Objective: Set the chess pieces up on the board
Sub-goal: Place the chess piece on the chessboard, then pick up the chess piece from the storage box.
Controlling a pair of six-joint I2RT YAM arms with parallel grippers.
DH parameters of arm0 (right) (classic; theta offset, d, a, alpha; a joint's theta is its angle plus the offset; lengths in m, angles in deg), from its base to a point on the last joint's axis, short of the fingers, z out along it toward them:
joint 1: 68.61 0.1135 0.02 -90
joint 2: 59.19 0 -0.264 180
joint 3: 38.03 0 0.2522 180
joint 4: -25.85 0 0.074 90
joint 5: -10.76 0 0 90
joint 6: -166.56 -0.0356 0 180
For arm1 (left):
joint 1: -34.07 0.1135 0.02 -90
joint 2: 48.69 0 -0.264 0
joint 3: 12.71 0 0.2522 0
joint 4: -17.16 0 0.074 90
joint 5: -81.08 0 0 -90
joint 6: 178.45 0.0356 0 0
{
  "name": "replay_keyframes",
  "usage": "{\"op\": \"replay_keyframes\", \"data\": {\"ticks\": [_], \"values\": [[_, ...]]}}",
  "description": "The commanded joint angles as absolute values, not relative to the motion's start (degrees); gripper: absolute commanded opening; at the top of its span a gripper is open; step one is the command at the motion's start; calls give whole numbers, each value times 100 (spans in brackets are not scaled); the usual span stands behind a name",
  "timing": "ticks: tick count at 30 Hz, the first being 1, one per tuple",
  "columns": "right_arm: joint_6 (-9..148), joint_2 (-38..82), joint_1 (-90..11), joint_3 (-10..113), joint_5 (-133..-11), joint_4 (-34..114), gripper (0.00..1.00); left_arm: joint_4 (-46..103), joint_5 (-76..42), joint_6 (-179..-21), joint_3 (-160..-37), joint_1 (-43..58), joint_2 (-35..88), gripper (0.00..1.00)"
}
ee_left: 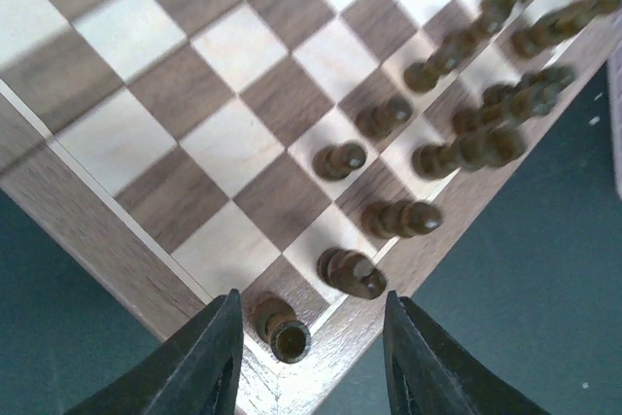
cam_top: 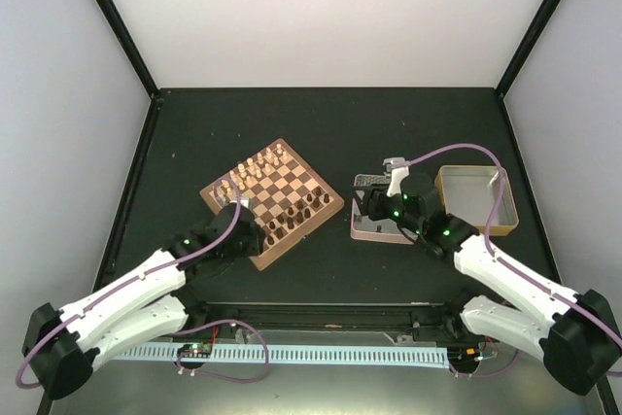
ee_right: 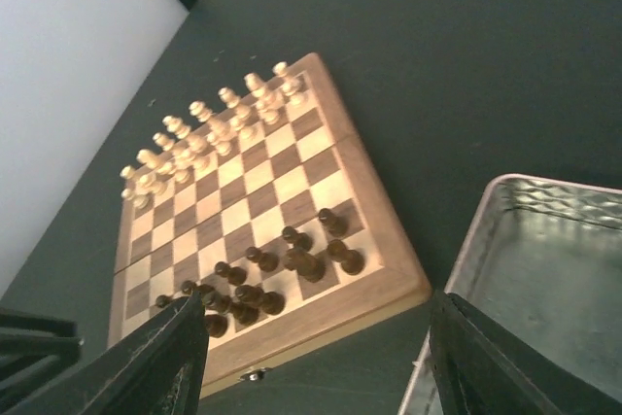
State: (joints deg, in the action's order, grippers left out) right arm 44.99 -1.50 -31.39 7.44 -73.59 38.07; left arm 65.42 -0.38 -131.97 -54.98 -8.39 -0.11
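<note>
The board point(cam_top: 275, 197) lies turned at an angle, left of centre on the dark table. Dark chess pieces point(cam_top: 293, 214) stand in two rows along its near-right side. My left gripper point(ee_left: 311, 357) hangs over the board's near corner, jaws open. A dark rook point(ee_left: 280, 329) stands free on the corner square between the fingers, closer to the left finger point(ee_left: 199, 366), and neither finger touches it. A knight point(ee_left: 352, 273) stands on the neighbouring square. My right gripper point(ee_right: 316, 357) is wide open and holds nothing, between the board point(ee_right: 389, 230) and the tin.
Pale cream pieces point(cam_top: 255, 167) fill the board's far-left side. A silvery tin point(ee_right: 544, 269) lies right of the board under the right wrist, and a tan tray point(cam_top: 476, 199) sits beyond it. White walls enclose the table on three sides.
</note>
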Motion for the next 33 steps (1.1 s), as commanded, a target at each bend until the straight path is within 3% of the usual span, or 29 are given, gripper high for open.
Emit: {"op": "replay_keyframes", "data": {"ticks": [1,7,11,20,33], "values": [[4152,-484,-3152,1265,-8288,5224,64,7012,479,-13038,-6069,-847,-475,43],[3939,-579,-3162,1682,-8769,6697,63,6462,643,-12102,-6309,-809,-986,57],[3842,-466,-3165,1843,-8793,7417,64,6042,398,-11441,-6545,-748,-811,61],[3901,358,-3207,2197,-8660,8319,68,5715,-214,-10791,-7202,-230,-92,62],[4916,2368,-3642,2983,-7168,8477,67,4819,-1007,-10664,-7564,455,723,65]]}}
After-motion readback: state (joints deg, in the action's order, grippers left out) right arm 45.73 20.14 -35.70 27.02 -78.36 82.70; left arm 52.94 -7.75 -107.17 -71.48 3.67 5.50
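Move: For the empty right gripper, the dark pawn near the tin's near wall lies about 5 cm to its right, 1 cm back and 17 cm below. A second pawn, by the left wall, is some 2 cm ahead and 1 cm right; the board's right corner is about 5 cm ahead and 2 cm left, both about 16 cm down. The just-placed rook stands about 4 cm below the left gripper, 1 cm back; that first pawn lies some 26 cm right of this gripper, 2 cm ahead. Swing the right gripper, kept open, to the right and then down over the tin towards the pawn by its near wall, ending about 10 cm lower and 6 cm farther right, tipping the fingers some 45 degrees to point nearly straight down. Meanwhile lift the left gripper away from the rook, opening it wider, up about 13 cm and 9 cm forward over the board, tilting its fingers up some 25 degrees. ##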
